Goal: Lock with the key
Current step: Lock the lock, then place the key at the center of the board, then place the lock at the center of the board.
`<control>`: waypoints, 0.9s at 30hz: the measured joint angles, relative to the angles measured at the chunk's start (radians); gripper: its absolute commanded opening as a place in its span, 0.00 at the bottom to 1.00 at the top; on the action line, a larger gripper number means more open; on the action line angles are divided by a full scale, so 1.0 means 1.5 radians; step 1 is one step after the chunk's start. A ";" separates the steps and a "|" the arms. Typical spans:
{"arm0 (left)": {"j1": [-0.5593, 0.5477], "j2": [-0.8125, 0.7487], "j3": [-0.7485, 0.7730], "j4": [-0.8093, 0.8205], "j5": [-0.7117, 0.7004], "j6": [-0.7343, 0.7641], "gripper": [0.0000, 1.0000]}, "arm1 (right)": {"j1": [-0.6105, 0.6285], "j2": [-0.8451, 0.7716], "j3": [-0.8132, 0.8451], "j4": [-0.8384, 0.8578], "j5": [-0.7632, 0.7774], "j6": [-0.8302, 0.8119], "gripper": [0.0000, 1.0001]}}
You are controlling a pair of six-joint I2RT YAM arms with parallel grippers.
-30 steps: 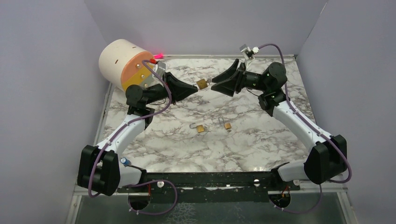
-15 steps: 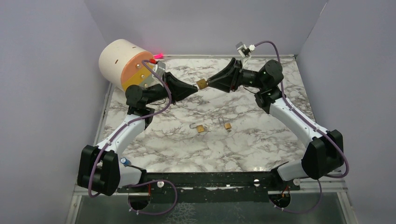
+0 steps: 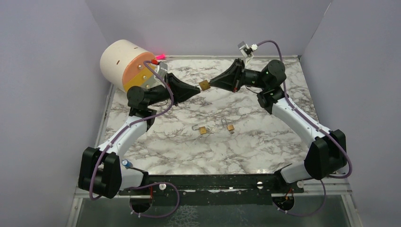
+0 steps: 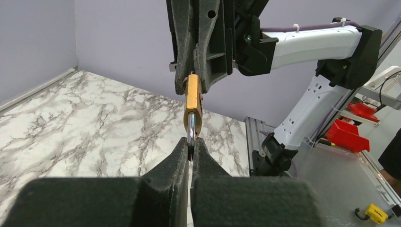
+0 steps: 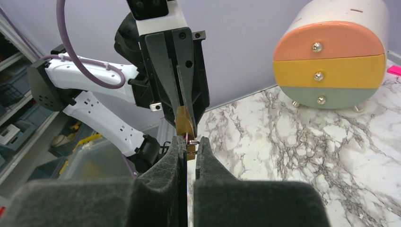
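A small brass padlock (image 3: 204, 85) hangs in the air between both grippers at the back middle of the table. My left gripper (image 3: 197, 88) is shut on its steel shackle (image 4: 190, 132), and the brass body (image 4: 193, 101) points away from it. My right gripper (image 3: 212, 83) meets the lock from the other side. Its jaws are shut on the key (image 5: 191, 143) and its small ring at the bottom of the padlock (image 5: 183, 122). The key blade is hidden in the padlock.
Two more small brass padlocks (image 3: 202, 130) (image 3: 231, 127) lie on the marble table (image 3: 265, 146) near its middle. A round mini drawer unit (image 3: 125, 66) with peach, yellow and green fronts stands at the back left. Purple walls enclose the table.
My right gripper moved left up to the padlock and its jaws went from open to shut on the key. The left arm and the padlock stayed still.
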 measured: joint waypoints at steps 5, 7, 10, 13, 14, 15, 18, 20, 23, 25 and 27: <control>0.000 0.000 0.000 0.000 0.000 0.000 0.00 | 0.000 0.000 0.000 -0.002 0.000 -0.002 0.01; 0.001 0.000 0.000 0.000 0.000 0.000 0.00 | 0.000 -0.001 0.000 -0.007 0.001 -0.008 0.01; 0.006 0.000 -0.002 0.000 -0.001 0.000 0.00 | -0.007 -0.006 0.000 -0.020 0.005 -0.020 0.01; 0.014 0.000 -0.005 0.001 -0.001 0.000 0.00 | -0.021 -0.018 -0.004 -0.028 0.006 -0.027 0.01; 0.018 0.000 -0.006 0.001 -0.001 0.000 0.00 | -0.032 -0.025 -0.007 -0.028 0.007 -0.029 0.01; 0.021 0.000 -0.006 0.000 -0.001 0.000 0.00 | -0.042 -0.032 -0.011 -0.028 0.007 -0.029 0.01; 0.029 0.000 -0.010 0.001 -0.001 0.000 0.00 | -0.072 -0.047 -0.024 -0.026 0.007 -0.025 0.01; 0.032 0.000 -0.014 0.002 -0.001 0.000 0.00 | -0.090 -0.053 -0.032 -0.025 0.007 -0.020 0.01; 0.034 0.000 -0.022 0.002 -0.002 0.000 0.00 | -0.102 -0.054 -0.038 -0.028 0.009 -0.020 0.01; 0.035 0.000 -0.034 -0.002 -0.011 0.001 0.00 | -0.103 -0.055 -0.046 -0.034 0.017 -0.024 0.01; 0.036 0.000 -0.054 -0.006 -0.026 0.000 0.00 | -0.103 -0.055 -0.059 -0.044 0.032 -0.032 0.01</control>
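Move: The padlock hangs by its shackle from the left fingers, its body roughly 3 cm to the right of that hand, 1 cm ahead and 1 cm above. From the right hand, already pinching the key, it lies some 3 cm to the left, about level ahead and in height. On the table about 36 cm below the right hand, a near spare lock lies 4 cm back and 3 cm left, a far spare lock 3 cm back and 10 cm right. Rightward and forward, after a brief pause, the right hand draws away from the padlock by about 5.5 cm right and 3.5 cm forward, turning some 10 degrees clockwise with its fingers still shut on the key, and sinks slightly at the end. The left hand keeps its pinch on the shackle, eases left and forward, then dips about 3 cm. ##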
